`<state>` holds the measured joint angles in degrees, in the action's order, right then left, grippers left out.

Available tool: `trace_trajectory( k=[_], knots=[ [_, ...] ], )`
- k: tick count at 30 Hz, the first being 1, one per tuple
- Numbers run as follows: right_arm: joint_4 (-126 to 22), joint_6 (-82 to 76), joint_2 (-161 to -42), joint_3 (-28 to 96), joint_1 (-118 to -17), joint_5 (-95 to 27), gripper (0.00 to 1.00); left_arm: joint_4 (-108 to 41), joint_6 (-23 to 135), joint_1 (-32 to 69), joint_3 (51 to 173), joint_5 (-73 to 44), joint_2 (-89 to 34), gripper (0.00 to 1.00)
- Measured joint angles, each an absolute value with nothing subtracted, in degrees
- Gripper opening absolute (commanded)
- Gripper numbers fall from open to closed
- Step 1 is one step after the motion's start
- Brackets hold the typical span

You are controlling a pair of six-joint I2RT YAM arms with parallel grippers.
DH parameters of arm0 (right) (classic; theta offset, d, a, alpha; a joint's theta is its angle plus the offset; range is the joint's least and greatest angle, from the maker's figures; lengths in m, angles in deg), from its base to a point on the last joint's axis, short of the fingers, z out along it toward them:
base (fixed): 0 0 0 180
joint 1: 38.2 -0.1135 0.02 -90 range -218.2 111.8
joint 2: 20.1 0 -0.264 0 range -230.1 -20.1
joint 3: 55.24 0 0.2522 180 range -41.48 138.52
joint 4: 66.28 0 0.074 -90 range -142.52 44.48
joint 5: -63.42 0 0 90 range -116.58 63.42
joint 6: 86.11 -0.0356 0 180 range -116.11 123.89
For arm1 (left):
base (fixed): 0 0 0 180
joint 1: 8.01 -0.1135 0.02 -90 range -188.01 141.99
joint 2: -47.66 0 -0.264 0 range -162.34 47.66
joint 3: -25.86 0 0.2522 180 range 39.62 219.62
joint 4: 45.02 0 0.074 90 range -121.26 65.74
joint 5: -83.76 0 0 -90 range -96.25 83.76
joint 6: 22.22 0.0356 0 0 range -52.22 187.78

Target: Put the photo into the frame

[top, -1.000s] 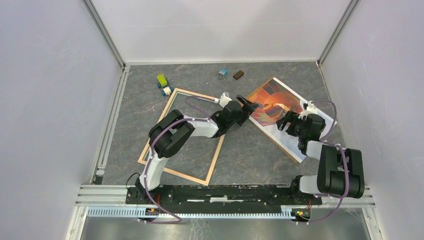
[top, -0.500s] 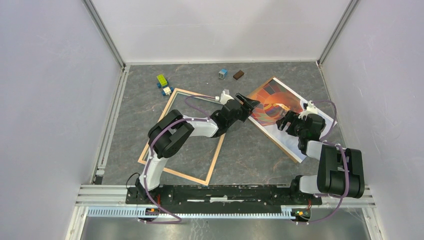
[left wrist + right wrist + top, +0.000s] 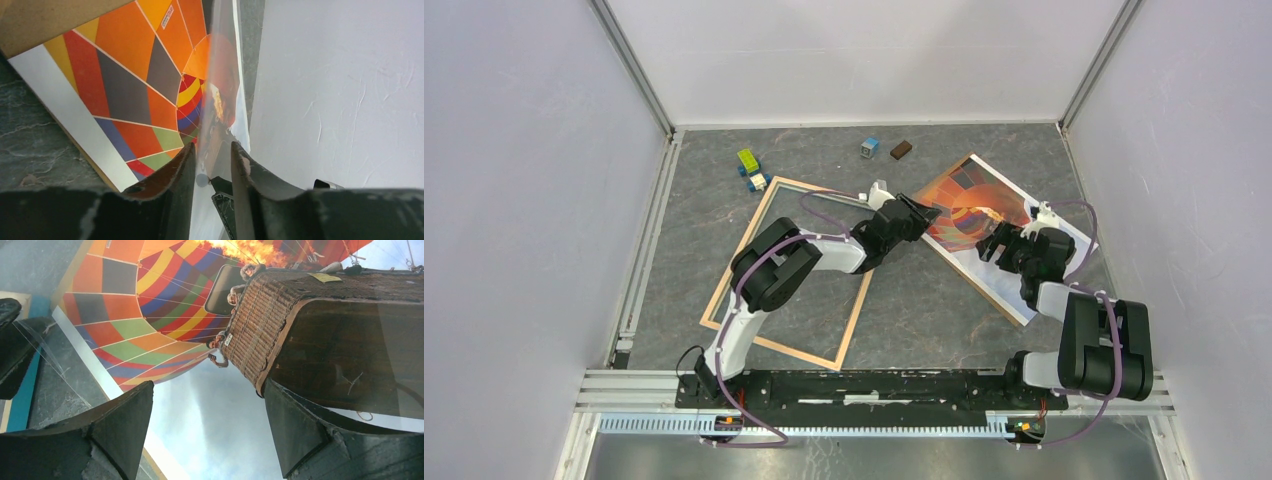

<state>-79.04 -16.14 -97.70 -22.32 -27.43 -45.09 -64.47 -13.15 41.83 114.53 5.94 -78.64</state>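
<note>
The photo, a bright orange and red balloon print with a white border, lies at the right of the table on a brown backing board. The wood-coloured frame lies flat at centre left, with my left arm reaching across it. My left gripper is at the photo's left corner. Its jaws are narrowed, with a gap still showing, around a thin glossy sheet edge standing up between them. I cannot tell whether that sheet is the print or a clear cover. My right gripper hovers wide open over the photo, holding nothing.
Small toy blocks lie near the back wall: a green-yellow one, a blue one, a small blue cube and a brown piece. Walls close in the table on three sides.
My left gripper has narrowed its jaws around the sheet edge at the photo's corner, and its elbow has shifted slightly right. The right arm has stayed put.
</note>
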Motion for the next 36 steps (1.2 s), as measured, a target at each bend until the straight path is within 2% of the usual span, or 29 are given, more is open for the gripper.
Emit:
trace_trajectory(
  k=[2, 7, 15, 21, 27, 32, 36],
  knots=[
    [-78.1, -15.8, -96.9, -22.3, -27.5, -45.0, 0.88, -64.4, -12.5, 41.8, 115.1, 5.9, -78.8, 0.17],
    [-71.4, -14.7, -94.6, -20.5, -29.1, -41.3, 0.89, -64.0, -9.7, 41.4, 116.7, 5.5, -79.4, 0.02],
    [-57.7, -11.5, -87.7, -17.9, -34.8, -29.5, 0.93, -63.0, -7.6, 37.0, 114.9, -0.9, -77.3, 0.02],
    [-49.7, -9.5, -87.0, -13.4, -41.6, -26.6, 0.93, -56.0, -5.5, 27.1, 105.4, -13.3, -63.7, 0.02],
    [-46.8, -7.8, -87.1, -8.6, -45.8, -31.3, 0.93, -35.2, 6.8, 13.9, 103.1, -27.2, -50.4, 0.02],
    [-48.1, -7.8, -91.4, -7.7, -46.1, -39.5, 0.92, -15.0, 20.9, 5.0, 103.4, -31.4, -49.5, 0.02],
    [-48.1, -7.9, -98.1, -6.4, -46.3, -43.6, 0.91, -5.1, 28.7, 0.5, 103.4, -32.2, -49.5, 0.02]
  ],
)
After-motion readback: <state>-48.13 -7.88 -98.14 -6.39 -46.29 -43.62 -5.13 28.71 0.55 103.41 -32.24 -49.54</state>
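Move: At the left fingertips is the corner of the clear sheet that covers the photo; the photo's middle lies some 15 cm to the right and 5 cm back, about 4 cm lower. The frame's middle is about 29 cm to the left and 13 cm back, a brown block 15 cm ahead and 7 cm left. The right hand hovers almost over the photo's middle, a few centimetres up, the frame's middle 43 cm left and 6 cm back. Closing its half-open fingers, the left hand pinches the corner of the clear sheet as it eases 2 cm forward, then carries it about 32 cm left across the frame in an arc, some 6 cm up and down again, drawing back at the end and rolling and tipping down. The open right hand draws back a little, then arcs 10 cm left to the photo's near-left edge, turning about 20 degrees counter-clockwise. ##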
